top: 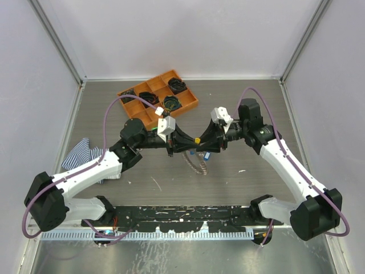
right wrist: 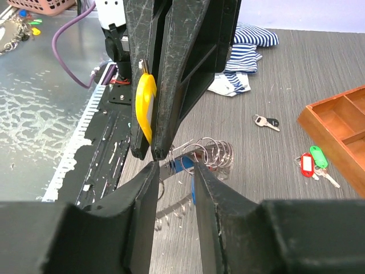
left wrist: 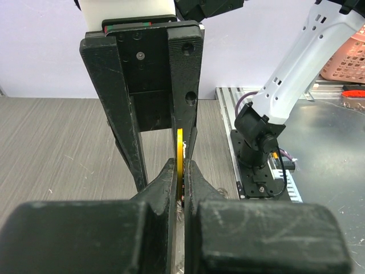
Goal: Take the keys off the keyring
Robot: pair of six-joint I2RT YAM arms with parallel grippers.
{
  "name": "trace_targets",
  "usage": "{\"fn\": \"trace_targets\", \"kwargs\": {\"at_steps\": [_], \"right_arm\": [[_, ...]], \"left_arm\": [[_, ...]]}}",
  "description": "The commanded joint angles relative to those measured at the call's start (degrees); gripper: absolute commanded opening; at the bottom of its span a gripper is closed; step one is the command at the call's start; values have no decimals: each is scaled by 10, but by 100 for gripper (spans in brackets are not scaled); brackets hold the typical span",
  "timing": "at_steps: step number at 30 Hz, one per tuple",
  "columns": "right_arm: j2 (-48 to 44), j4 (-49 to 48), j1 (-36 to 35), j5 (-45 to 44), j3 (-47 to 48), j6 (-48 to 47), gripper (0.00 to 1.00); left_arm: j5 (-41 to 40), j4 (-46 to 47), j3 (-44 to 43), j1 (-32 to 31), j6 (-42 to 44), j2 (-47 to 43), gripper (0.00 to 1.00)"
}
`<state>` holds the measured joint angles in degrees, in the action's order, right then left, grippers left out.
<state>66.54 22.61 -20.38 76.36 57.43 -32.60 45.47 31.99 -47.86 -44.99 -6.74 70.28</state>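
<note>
My left gripper (top: 193,142) (left wrist: 181,165) is shut on a yellow key tag (left wrist: 179,151) (right wrist: 145,105), holding it above the table. Below the tag hangs the keyring (top: 199,164) (right wrist: 215,153), a cluster of silvery wire rings. A blue-tagged key (right wrist: 185,164) sits on it. My right gripper (top: 206,149) (right wrist: 175,166) faces the left one tip to tip. Its fingers stand apart on either side of the blue tag and the near rings. Whether they touch the tag I cannot tell.
An orange compartment tray (top: 191,104) (right wrist: 342,123) with black coiled bundles stands behind the grippers. A striped cloth (top: 80,154) (right wrist: 245,57) lies at the left. Loose on the table are a black-headed key (right wrist: 266,121) and red- and green-tagged keys (right wrist: 312,162).
</note>
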Motion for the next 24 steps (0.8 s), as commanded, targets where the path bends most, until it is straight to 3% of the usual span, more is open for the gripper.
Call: {"fn": "trace_targets", "kwargs": {"at_steps": [1,8,12,16,24], "right_arm": [[-1,-31,-6,9,4,17,34],[0,-32,-11,16,7,21,21],[0,-32,-10,21,10,31,4],[-4,-43,-6,26,13,60,1],[-12,-272,4,28,-32,321,1]], "left_arm": [[7,64,-8,2,-7,-1,0],[4,67,-8,2,-11,2,0],[-8,88,2,2,-21,-3,0],[-28,114,20,3,-28,-17,0],[-141,213,83,2,-54,-48,0]]}}
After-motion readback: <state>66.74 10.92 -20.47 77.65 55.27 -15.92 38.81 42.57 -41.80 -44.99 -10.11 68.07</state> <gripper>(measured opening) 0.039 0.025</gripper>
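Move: The right hand, open and pointing left, has the metal link at the yellow tag's lower end about 1 cm to its left, level in height and neither ahead nor back. The yellow tag is some 2 cm left of this hand, 1 cm back and 2 cm up, and the coiled keyring hangs roughly 7 cm below and 2 cm left. The left hand, still gripping the tag, has the link about 1 cm to its right and 2 cm below, level fore and aft. The right fingers close on the metal link; both hands then rise about 1 cm, the left drawing leftward. ##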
